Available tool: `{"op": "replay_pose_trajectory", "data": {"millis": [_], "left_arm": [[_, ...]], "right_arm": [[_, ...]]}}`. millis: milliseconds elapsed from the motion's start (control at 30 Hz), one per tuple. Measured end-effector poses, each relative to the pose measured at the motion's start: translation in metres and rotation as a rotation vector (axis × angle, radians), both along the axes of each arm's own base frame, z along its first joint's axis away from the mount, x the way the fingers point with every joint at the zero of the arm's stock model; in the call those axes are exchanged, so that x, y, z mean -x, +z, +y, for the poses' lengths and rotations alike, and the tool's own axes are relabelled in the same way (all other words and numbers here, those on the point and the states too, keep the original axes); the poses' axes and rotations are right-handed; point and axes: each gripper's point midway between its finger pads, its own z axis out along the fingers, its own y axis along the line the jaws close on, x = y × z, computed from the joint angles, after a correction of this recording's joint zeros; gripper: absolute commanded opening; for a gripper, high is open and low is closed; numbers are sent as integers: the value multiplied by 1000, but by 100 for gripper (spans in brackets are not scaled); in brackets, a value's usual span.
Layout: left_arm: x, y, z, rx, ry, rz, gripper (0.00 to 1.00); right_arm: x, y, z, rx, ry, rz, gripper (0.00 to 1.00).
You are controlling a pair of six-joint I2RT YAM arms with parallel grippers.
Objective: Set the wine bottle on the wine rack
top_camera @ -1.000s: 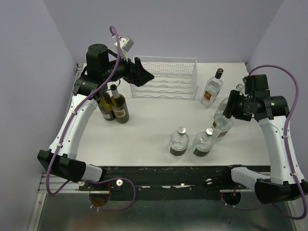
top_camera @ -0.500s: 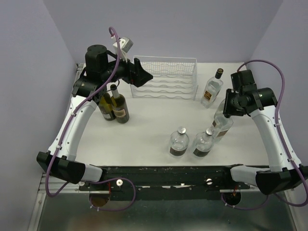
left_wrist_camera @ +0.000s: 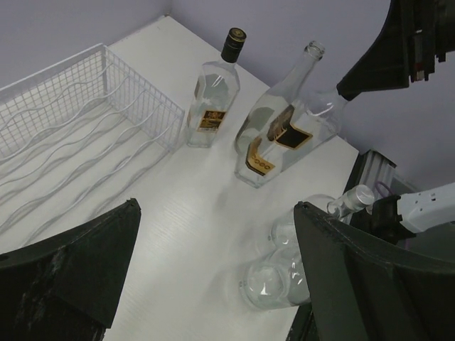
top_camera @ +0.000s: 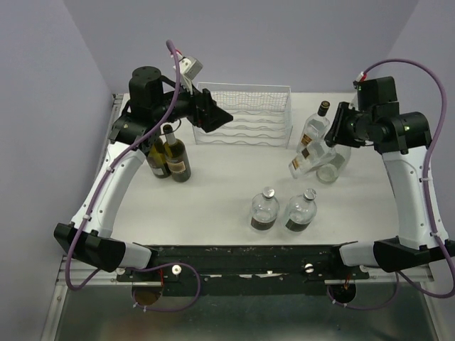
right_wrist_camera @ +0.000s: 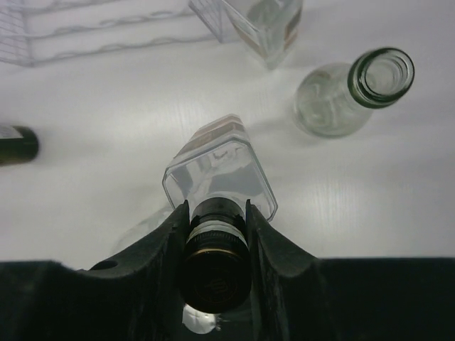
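The wine bottle [top_camera: 306, 158], clear and square with a black cap and a dark and gold label, hangs tilted above the table. My right gripper [top_camera: 333, 139] is shut on its neck. From the right wrist the capped neck [right_wrist_camera: 215, 245] sits tight between both fingers, with the body [right_wrist_camera: 220, 170] pointing away. It shows in the left wrist view too [left_wrist_camera: 274, 145]. The white wire wine rack [top_camera: 245, 114] [left_wrist_camera: 64, 128] [right_wrist_camera: 106, 28] stands at the back centre, left of the bottle. My left gripper [top_camera: 213, 117] [left_wrist_camera: 213, 270] hovers open by the rack's left end, holding nothing.
A square black-capped bottle [top_camera: 315, 126] and a round open-necked bottle [top_camera: 331, 168] stand close to the held one. Two small round bottles [top_camera: 264, 209] [top_camera: 301, 211] stand near the front centre. Two dark bottles [top_camera: 170, 153] stand at the left under my left arm.
My right gripper has shut on the bottle's neck, lifted it off the table and carried it back and left, tilting it. The left arm has hardly moved.
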Motion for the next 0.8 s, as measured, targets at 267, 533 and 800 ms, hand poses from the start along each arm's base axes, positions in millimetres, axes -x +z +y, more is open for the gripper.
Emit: {"op": "replay_pose_trajectory", "data": {"millis": [267,533,800], "left_arm": [[18,-17,-28,-45,-115,-22,99],[27,-74,-59,-213,-195,-83,99],[28,-123,-68,-332,-226,-166,99]], "right_arm": [[-19,50,46,-258,78,-125,1],[-31,60,89,-475,153,-87,1],[-30,65,112,-597,206,-58,1]]}}
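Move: The wine bottle already hangs by its neck from my right hand, its body about 12 cm below that hand, 4 cm to its left and 3 cm ahead. My open left gripper waits some 27 cm to the right hand's left, 3 cm farther out and 8 cm higher. From my left hand the bottle's body lies about 23 cm right, 2 cm back and 20 cm down, and the wine rack some 20 cm ahead, 3 cm right, well below. The open-necked clear bottle stands 7 cm ahead and 5 cm right of my right hand. My right hand keeps its grip on the neck and carries the bottle about 11 cm left, rising some 6 cm mostly early on and edging forward, while it rolls to swing the bottle's base up and left towards my left gripper. My left hand, fingers wide open, eases back and right, then mainly sinks, some 12 cm in all, tipping its fingers down to meet the base. ##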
